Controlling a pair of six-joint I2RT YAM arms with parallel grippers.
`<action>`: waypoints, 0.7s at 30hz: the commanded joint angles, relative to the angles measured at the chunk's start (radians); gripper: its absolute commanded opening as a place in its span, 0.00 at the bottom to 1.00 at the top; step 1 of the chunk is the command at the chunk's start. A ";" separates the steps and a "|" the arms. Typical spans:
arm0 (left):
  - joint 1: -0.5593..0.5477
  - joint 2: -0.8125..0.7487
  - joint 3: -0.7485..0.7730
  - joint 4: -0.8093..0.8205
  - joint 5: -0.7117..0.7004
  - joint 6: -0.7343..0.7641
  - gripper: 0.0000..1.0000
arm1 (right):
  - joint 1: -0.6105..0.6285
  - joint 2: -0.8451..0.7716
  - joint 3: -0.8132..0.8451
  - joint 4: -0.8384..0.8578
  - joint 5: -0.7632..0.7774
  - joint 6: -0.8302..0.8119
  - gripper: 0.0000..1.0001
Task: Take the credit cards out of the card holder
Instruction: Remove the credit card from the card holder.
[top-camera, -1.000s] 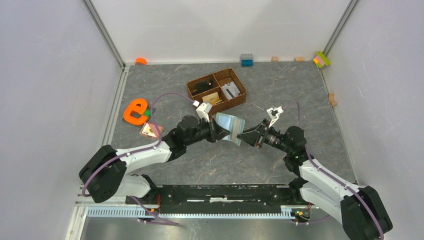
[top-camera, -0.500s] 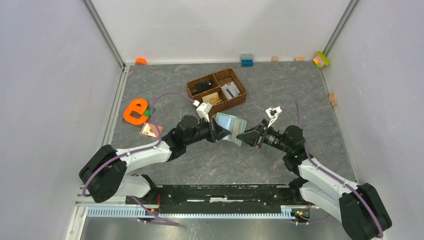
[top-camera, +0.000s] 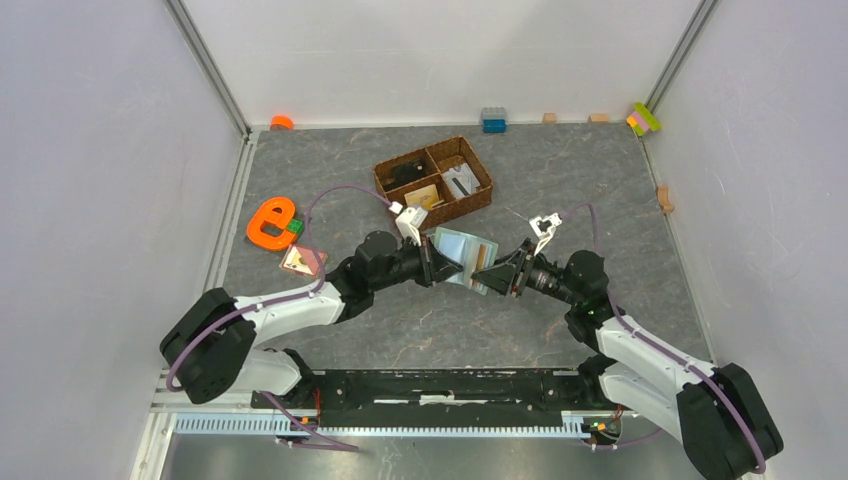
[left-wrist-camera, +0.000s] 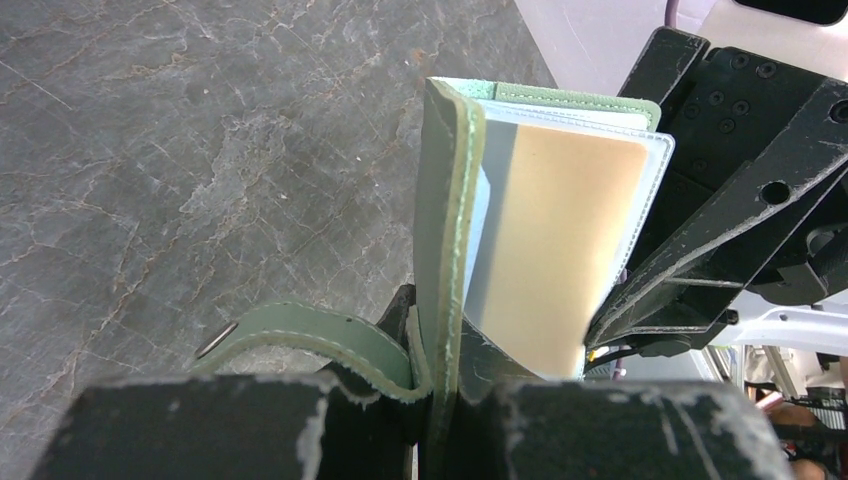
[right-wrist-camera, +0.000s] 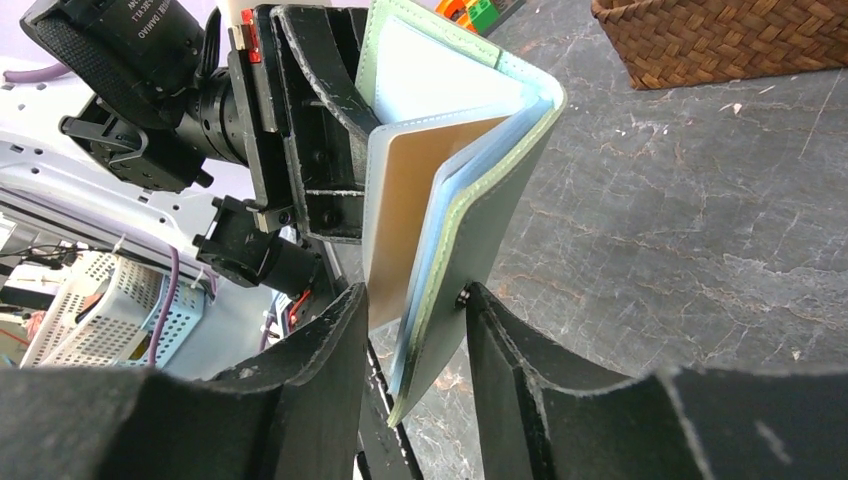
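The sage-green card holder (top-camera: 463, 255) hangs open above the table's middle, between both arms. My left gripper (top-camera: 437, 262) is shut on one green flap (left-wrist-camera: 447, 200), clamped near its snap strap (left-wrist-camera: 300, 330). A tan credit card (left-wrist-camera: 560, 240) sits in a clear pale-blue inner leaf (right-wrist-camera: 410, 200). My right gripper (right-wrist-camera: 415, 300) is open, its jaws either side of the other flap (right-wrist-camera: 490, 200) and that leaf. One finger (right-wrist-camera: 520, 340) touches the flap's snap; the other stands just clear of the card. A pinkish-brown card (top-camera: 299, 260) lies flat on the table at left.
A brown wicker divided basket (top-camera: 478, 195) with small items stands behind the arms. An orange letter-e shape (top-camera: 270, 222) lies left, beside the flat card. Small blocks (top-camera: 493, 120) (top-camera: 643, 118) line the back wall. White walls close in on both sides.
My right gripper has stayed at the card holder and its jaws have widened. The holder now spreads further open, showing the tan card. The left arm has barely moved.
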 joint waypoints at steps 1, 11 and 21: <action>-0.022 0.003 0.039 0.085 0.055 0.018 0.03 | 0.006 0.013 0.047 0.005 0.003 -0.017 0.47; -0.057 0.051 0.083 0.076 0.115 0.042 0.04 | 0.006 0.020 0.050 -0.002 0.004 -0.018 0.62; -0.068 0.144 0.124 0.143 0.241 -0.015 0.04 | 0.006 0.020 0.049 -0.009 0.010 -0.021 0.75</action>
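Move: Between the two grippers hangs the open card holder, its cover pinched by the left fingers, its middle about 3 cm to the left hand's right and 1 cm ahead. The right fingertips it is taken to are some 6 cm to the left hand's right and 1 cm back, level. From the right hand, the holder's middle is about 3 cm left and 2 cm ahead. The basket stands roughly 16 cm ahead, 3 cm left and 12 cm below the left hand. Feeding the holder in between the right fingers, the left hand keeps its pinch and goes about 3 cm to the right and 2 cm back, turning some 10 degrees clockwise. The right hand all but stays, sinking 1 cm, while its fingers, already astride the clear pages and cover, spread from under half to nearly three quarters open. ##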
